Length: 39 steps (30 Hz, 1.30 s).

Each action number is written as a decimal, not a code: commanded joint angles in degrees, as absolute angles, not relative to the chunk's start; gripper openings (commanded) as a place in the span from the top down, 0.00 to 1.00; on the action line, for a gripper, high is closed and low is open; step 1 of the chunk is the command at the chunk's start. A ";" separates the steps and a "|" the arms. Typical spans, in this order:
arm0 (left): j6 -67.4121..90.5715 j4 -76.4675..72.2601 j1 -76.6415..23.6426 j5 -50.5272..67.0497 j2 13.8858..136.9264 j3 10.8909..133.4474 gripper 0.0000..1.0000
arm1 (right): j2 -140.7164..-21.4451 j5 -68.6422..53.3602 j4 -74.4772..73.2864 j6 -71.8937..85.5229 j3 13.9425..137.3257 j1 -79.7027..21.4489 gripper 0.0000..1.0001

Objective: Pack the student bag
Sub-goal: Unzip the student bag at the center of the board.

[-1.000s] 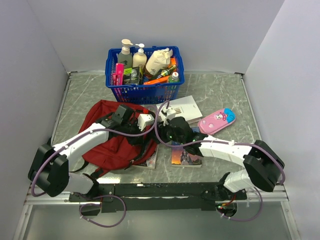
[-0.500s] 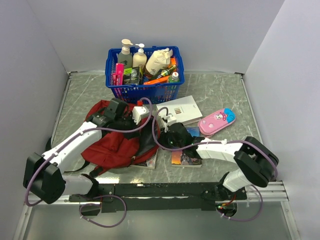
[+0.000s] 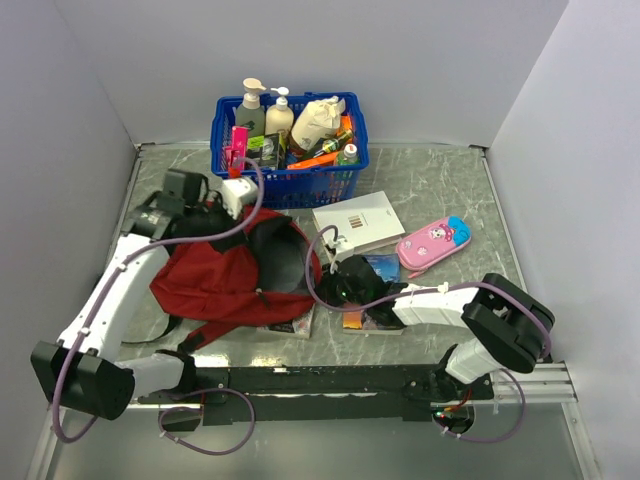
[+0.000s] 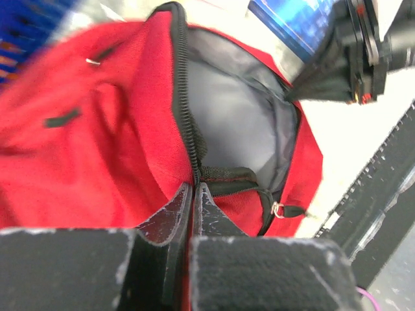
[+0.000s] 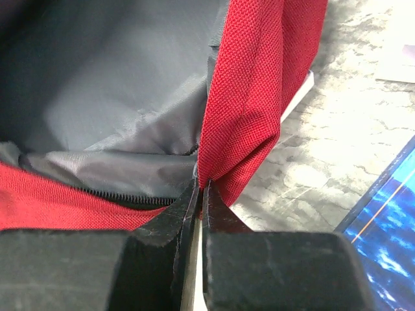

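Observation:
The student bag (image 3: 215,280) is a dark-red fabric backpack lying left of centre, its mouth pulled wide to show grey lining (image 3: 280,258). My left gripper (image 3: 247,207) is shut on the black zipper edge (image 4: 188,129) at the far side of the mouth; its jaws (image 4: 193,188) pinch the fabric. On the near right side of the mouth, my right gripper (image 3: 327,284) is shut on a fold of the red rim (image 5: 249,97), with the grey lining (image 5: 104,97) visible to its left.
A blue basket (image 3: 288,182) of bottles stands at the back. A white book (image 3: 358,220) and a pink pencil case (image 3: 433,242) lie right of the bag. A blue book (image 3: 378,270) lies under my right arm. Another book (image 3: 293,325) pokes out beneath the bag.
My left gripper has pulled the bag's far rim back and to the left, spreading the mouth open. My right gripper has closed on the bag's near right rim.

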<state>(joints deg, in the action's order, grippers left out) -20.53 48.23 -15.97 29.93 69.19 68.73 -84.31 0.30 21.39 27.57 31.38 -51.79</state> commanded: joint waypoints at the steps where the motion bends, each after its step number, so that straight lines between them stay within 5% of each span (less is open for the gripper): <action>1: -24.26 50.88 -11.52 32.69 66.36 76.10 0.99 | -82.18 -0.18 18.90 26.63 30.93 -53.26 0.95; 6: -26.19 49.66 -4.40 32.61 64.69 76.29 0.99 | -82.35 -0.26 18.10 26.10 31.47 -53.52 0.94; 8: -27.24 49.57 -2.38 32.87 64.25 75.68 0.99 | -82.35 -1.05 17.76 26.19 31.55 -53.70 0.82; 10: -27.42 49.40 -2.20 33.05 63.90 73.58 0.99 | -81.39 -0.79 16.88 26.54 31.99 -53.61 0.54; 13: -28.12 48.26 -2.11 31.38 63.28 68.23 0.99 | -78.06 -0.18 14.77 28.73 32.17 -53.35 0.39; 19: -31.72 43.25 2.54 25.23 62.66 60.30 0.99 | -73.48 -3.16 14.42 31.11 31.47 -52.29 0.36; 31: -48.58 48.40 30.22 31.54 68.73 63.54 0.99 | -74.17 -3.95 14.94 32.08 28.56 -51.51 0.35; 35: -49.92 52.73 29.89 39.36 68.12 64.34 0.99 | -78.39 -5.27 16.08 32.25 31.72 -51.33 0.35; 39: -43.19 50.02 17.28 40.08 64.70 59.78 0.99 | -83.05 -6.24 17.22 33.48 35.85 -51.07 0.35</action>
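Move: Out to the left of the left hand, which already pinches the bag's zip edge some 20 cm above the table, is free table; the bag's middle lies about 16 cm below this hand and 3 cm to its left. The right hand already grips the bag's right rim, right at its fingertips. Little Women, half under the bag, is about 8 cm left of the right hand and 2 cm back; Jane Eyre is some 11 cm right of it and 1 cm back. Leftward in a long sweep of some 23 cm, the left hand keeps its pinch on the zip edge, first rising a few cm, then sinking about 9 and turning counter-clockwise up to 30 degrees, easing slightly back right at the end. Early on the right fingers open and let go of the rim; that hand draws back about 3 cm, rising and sinking again beside Little Women. ##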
